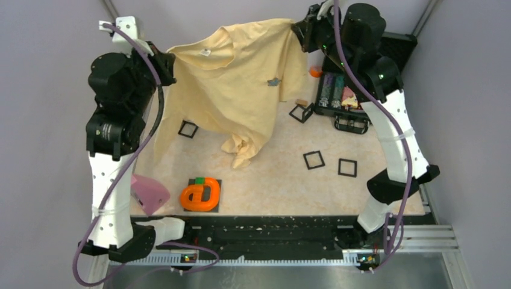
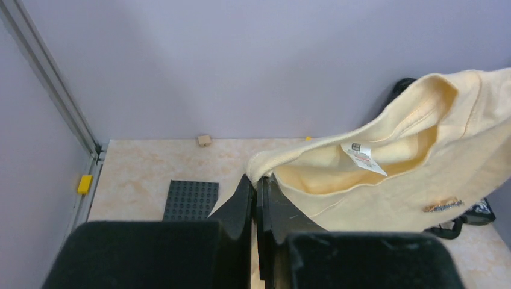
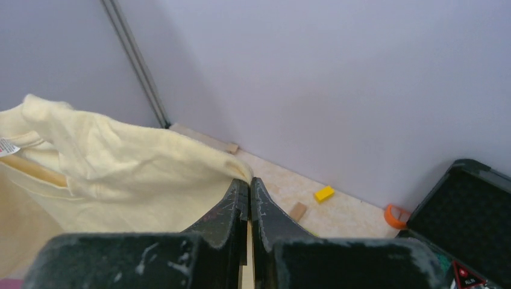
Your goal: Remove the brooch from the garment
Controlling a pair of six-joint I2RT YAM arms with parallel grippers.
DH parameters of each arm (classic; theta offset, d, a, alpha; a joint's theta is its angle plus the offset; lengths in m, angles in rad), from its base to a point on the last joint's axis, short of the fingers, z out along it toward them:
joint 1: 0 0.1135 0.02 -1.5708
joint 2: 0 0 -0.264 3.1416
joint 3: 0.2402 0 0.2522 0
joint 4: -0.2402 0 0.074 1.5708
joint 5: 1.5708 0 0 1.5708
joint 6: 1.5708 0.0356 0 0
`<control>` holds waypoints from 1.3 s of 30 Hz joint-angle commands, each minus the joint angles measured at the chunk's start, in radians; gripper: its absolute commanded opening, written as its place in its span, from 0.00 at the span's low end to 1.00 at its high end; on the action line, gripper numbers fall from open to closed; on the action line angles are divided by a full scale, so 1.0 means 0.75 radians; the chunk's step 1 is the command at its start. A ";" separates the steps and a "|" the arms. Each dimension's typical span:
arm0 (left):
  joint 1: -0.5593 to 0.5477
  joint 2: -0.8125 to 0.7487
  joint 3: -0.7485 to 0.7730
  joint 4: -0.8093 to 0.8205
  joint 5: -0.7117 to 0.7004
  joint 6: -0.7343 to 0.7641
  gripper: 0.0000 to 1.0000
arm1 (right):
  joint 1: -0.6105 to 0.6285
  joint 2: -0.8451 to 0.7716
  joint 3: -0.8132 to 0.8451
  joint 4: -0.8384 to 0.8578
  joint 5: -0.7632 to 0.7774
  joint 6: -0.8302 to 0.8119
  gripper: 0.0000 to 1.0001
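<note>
A pale yellow garment [image 1: 229,90], a T-shirt, hangs spread between my two arms above the table, its lower end bunched on the surface. My left gripper [image 1: 170,64] is shut on the shirt's left shoulder; the left wrist view shows the cloth [image 2: 470,162] pinched at the gripper's [image 2: 260,178] tips. At the opposite shoulder my right gripper [image 1: 297,30] is shut on the fabric [image 3: 120,162], which its [image 3: 249,180] closed tips nip. The brooch [image 1: 273,81] is a tiny piece on the shirt's front near the right side. The left wrist view has the brooch [image 2: 443,206] below the neck label.
Small black square frames [image 1: 188,129] [image 1: 301,112] [image 1: 314,159] [image 1: 347,167] lie on the table. An orange toy [image 1: 200,194] and a pink object [image 1: 149,192] sit near the front left. An open black case [image 1: 346,99] stands back right. A dark baseplate [image 2: 191,200] lies behind the shirt.
</note>
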State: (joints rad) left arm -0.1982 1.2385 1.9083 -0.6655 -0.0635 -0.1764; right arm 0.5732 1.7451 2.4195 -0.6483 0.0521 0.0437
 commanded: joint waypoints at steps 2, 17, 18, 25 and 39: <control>-0.010 -0.085 0.086 -0.187 0.123 0.045 0.00 | -0.010 -0.144 -0.072 -0.030 -0.150 -0.007 0.00; -0.010 -0.051 0.629 -0.269 0.442 -0.052 0.00 | -0.007 -0.458 -0.080 0.086 -0.462 0.147 0.00; -0.010 -0.039 0.630 -0.240 0.453 -0.058 0.00 | -0.007 -0.456 -0.081 0.106 -0.443 0.149 0.00; -0.008 -0.114 0.386 -0.116 0.408 -0.114 0.00 | -0.007 -0.501 -0.265 0.109 -0.358 0.206 0.00; -0.006 0.000 -0.598 0.164 0.097 -0.129 0.00 | -0.074 -0.308 -1.045 0.428 -0.279 0.316 0.00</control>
State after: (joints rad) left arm -0.2039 1.1885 1.5440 -0.6785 0.0517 -0.2398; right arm 0.5392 1.4368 1.6634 -0.4576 -0.1505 0.2428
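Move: Both hands already hold the garment stretched between its shoulders, about 46 cm above the table. Its clear middle lies 20 cm right and 4 cm back of the left hand, 9 cm left and 12 cm back of the right. The brooch hangs about 12 cm below the right hand, 4 cm left, 5 cm back, and 25 cm right, 2 cm ahead of the left. The orange ring is straight back 24 cm from the left hand; a square frame lies 18 cm back, 14 cm right of the right. Keep both shoulders pinched and flick the garment with both arms together: draw back some 16 cm, climbing over 10 cm late in the pull while the fingertips tip up and swing inward. Then reverse quickly, throwing both hands forward and about 25 cm down towards the table, tips dipping some 20 degrees below level. ##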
